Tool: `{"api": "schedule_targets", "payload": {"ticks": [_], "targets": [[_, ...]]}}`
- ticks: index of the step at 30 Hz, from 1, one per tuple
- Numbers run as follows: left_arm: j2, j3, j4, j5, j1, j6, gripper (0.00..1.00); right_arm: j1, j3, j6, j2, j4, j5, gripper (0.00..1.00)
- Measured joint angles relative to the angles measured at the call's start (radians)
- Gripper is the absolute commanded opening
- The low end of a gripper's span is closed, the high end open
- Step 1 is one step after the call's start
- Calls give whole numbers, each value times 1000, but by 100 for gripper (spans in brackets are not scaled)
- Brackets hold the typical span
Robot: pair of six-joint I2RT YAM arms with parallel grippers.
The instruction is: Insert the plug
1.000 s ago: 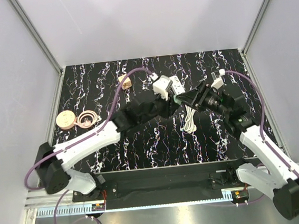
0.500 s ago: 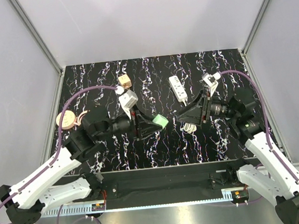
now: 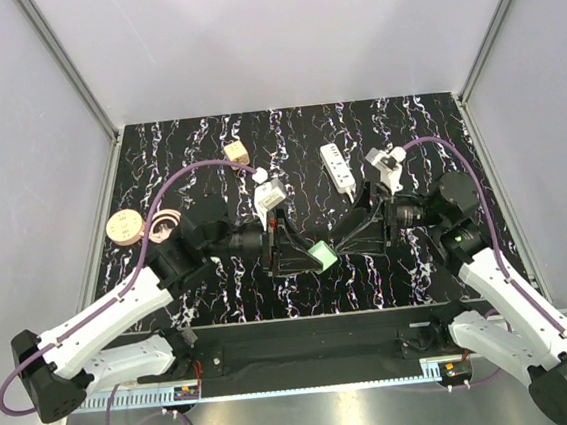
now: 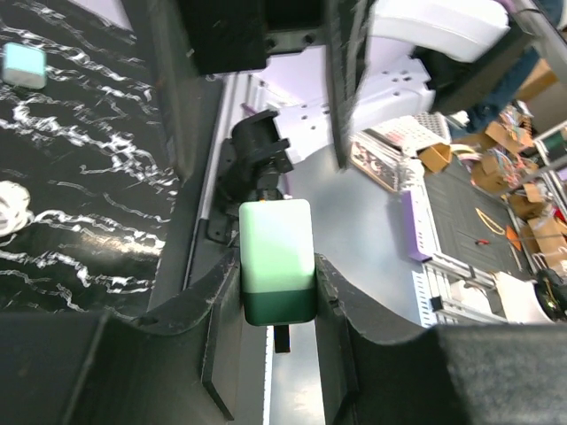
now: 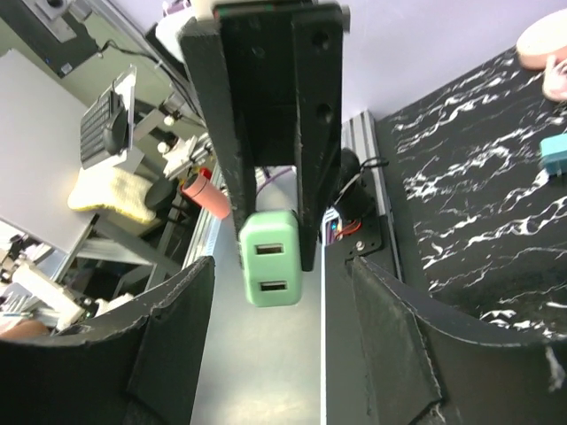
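My left gripper (image 3: 311,257) is shut on the plug (image 3: 321,257), a small light-green body lifted above the table's near middle. In the left wrist view the plug (image 4: 276,243) sits clamped between both fingers, and a dark prong shows under it. My right gripper (image 3: 348,238) stands open just right of the plug, facing it and not touching it. In the right wrist view the plug (image 5: 270,257) shows two USB slots and hangs in front of my open right gripper (image 5: 283,270). The white power strip (image 3: 335,165) lies at the back centre.
A small wooden block (image 3: 237,153) lies at the back left. A tan disc (image 3: 124,228) and a pink ring (image 3: 164,221) lie at the left edge. A teal block (image 5: 556,152) and a bit of white cord (image 4: 5,204) rest on the black marbled table (image 3: 196,140).
My left arm has pulled back from the power strip with the plug, up to the near middle. The right gripper has swung left to face it, and its jaws stand wider.
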Motion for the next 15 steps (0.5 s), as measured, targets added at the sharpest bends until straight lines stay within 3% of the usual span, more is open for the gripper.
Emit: {"api": "schedule_targets", "payload": {"ticks": [9,11,15], "targets": [[34,0,72,50,1,-36,0,71,3,-61,21,-72,-7,63],[39,0,77,53,1,-40,0,83,3,-71,21,-72,-7,45],[45,0,64,60,4,-59,2,96,4,-92,22,-83,-6,23]]}}
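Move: Held in the left hand's fingertips, the green plug sits about 1 cm to the right of that hand's point, level with it. From the open right hand, the plug lies roughly 3 cm to the left, 2 cm back and 2 cm below. Down on the table, some 22 cm under the right hand, are the cable coil, about 23 cm ahead and 10 cm right, and the power strip, about 43 cm ahead and 7 cm right. Easing back, down and left some 2.5 cm in all, the right hand brings its open fingers around the free end of the green plug, turning about 5 degrees counter-clockwise, then closes them to roughly half their gap and pinches the plug's sides. The left hand stays nearly in place and keeps its own pinch, fingers pointing right. ##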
